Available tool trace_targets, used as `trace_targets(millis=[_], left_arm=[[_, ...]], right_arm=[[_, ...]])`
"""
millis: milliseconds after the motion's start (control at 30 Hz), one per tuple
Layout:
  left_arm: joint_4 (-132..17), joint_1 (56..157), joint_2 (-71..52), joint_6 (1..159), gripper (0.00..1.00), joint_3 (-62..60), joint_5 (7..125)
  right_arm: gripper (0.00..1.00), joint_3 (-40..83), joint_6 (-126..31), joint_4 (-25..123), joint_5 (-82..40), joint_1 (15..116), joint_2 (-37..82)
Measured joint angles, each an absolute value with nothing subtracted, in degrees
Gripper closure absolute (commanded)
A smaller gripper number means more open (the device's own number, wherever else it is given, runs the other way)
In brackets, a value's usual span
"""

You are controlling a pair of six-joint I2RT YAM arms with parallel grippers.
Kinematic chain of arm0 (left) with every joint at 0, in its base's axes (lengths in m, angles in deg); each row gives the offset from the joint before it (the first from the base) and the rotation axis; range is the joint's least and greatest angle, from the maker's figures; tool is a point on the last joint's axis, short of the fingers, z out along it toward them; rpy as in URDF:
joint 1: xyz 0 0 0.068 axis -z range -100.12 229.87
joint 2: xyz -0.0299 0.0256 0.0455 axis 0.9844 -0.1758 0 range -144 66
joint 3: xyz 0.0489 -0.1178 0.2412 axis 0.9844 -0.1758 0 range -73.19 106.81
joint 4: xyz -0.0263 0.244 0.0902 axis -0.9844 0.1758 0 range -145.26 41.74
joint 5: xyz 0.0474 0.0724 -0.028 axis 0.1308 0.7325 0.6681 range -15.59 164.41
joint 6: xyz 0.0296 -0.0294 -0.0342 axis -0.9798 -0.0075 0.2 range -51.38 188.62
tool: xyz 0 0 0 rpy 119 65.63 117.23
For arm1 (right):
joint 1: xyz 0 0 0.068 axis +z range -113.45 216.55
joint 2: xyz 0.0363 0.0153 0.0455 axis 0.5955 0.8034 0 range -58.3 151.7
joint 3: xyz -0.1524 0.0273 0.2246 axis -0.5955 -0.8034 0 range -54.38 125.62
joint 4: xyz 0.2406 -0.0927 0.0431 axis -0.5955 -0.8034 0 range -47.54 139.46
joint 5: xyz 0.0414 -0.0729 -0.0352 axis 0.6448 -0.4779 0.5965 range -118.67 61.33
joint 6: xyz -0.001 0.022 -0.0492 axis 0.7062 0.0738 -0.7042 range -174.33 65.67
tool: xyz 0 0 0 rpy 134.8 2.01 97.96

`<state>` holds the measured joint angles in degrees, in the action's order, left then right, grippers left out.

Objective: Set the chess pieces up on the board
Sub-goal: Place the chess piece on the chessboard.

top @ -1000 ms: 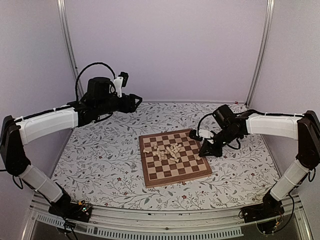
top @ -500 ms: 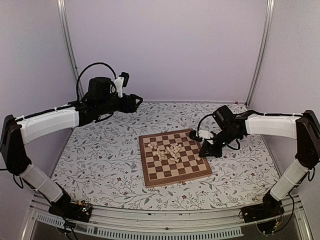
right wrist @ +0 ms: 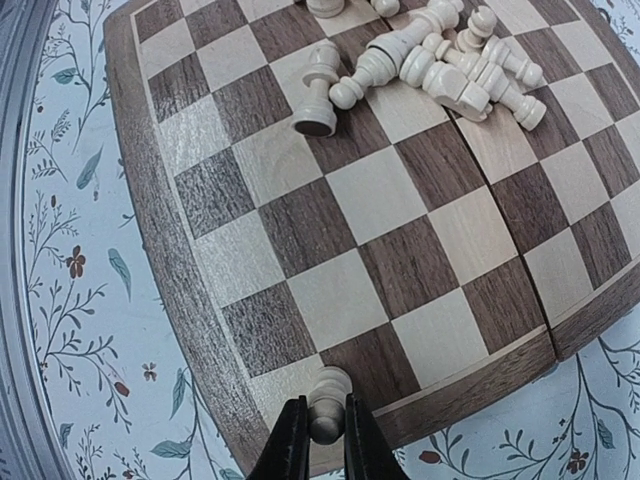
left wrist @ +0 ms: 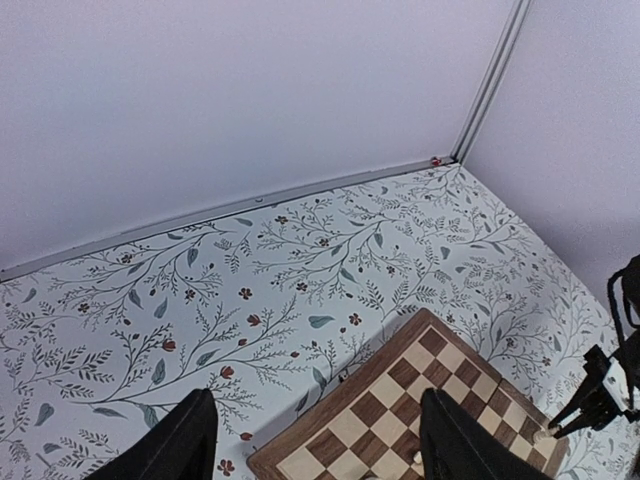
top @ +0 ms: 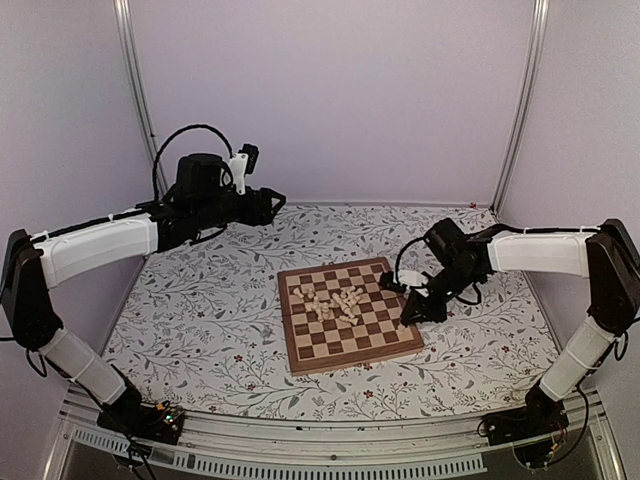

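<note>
The board [top: 357, 360] lies mid-table on the floral cloth. A heap of cream chess pieces [top: 331, 301] is toppled around its centre, and the right wrist view shows it too [right wrist: 443, 62]. My right gripper [top: 409, 314] hangs low over the board's right edge, shut on a single pawn [right wrist: 326, 392]. The pawn stands upright over the light corner square between the fingertips [right wrist: 322, 436]. My left gripper [top: 276, 203] floats high above the back left, open and empty. In its own view the left gripper [left wrist: 320, 450] frames the board's far corner [left wrist: 372, 410].
Purple walls with metal corner posts [top: 136, 90] close the table in behind and at both sides. Floral cloth [top: 190, 310] surrounds the board. In the left wrist view the right arm's black fingers [left wrist: 590, 405] appear at the far right.
My right gripper, with the pawn in it, has sunk and drifted slightly nearer along the board's right edge. The left arm has stayed put.
</note>
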<state>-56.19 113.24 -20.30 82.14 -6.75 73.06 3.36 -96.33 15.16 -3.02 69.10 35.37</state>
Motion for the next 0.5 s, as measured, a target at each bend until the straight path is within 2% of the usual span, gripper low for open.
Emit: trace_targets(millis=[133,267,367,500], left_arm=[[-56.13,113.24,-20.3,82.14,0.3,-6.58,72.6],[-56.06,113.24,-20.39,82.14,0.29,-6.58,72.32],[-56.02,113.24,-20.58,82.12,0.29,-6.58,72.3],[-55.88,113.24,-20.76,82.12,0.29,-6.58,72.25]], right_arm=[[0.83,2.46,-97.18,13.98,-2.26,69.1,34.25],[0.59,2.17,-97.51,13.02,-1.19,69.1,34.01],[0.46,2.17,-98.27,12.27,-0.09,69.1,33.93],[0.43,2.83,-98.32,10.41,2.09,68.64,32.77]])
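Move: The right hand holds a chess piece; the near-right corner square lies about 2 cm back of it and 4 cm below. The nearest loose piece lies some 12 cm to the left and 1 cm ahead, the main heap about 15 cm left and 5 cm ahead. From the left hand the corner square is about 17 cm back, 24 cm right and 24 cm below. The right hand slides the piece back about 1.5 cm onto the corner square, opens, and starts up. ##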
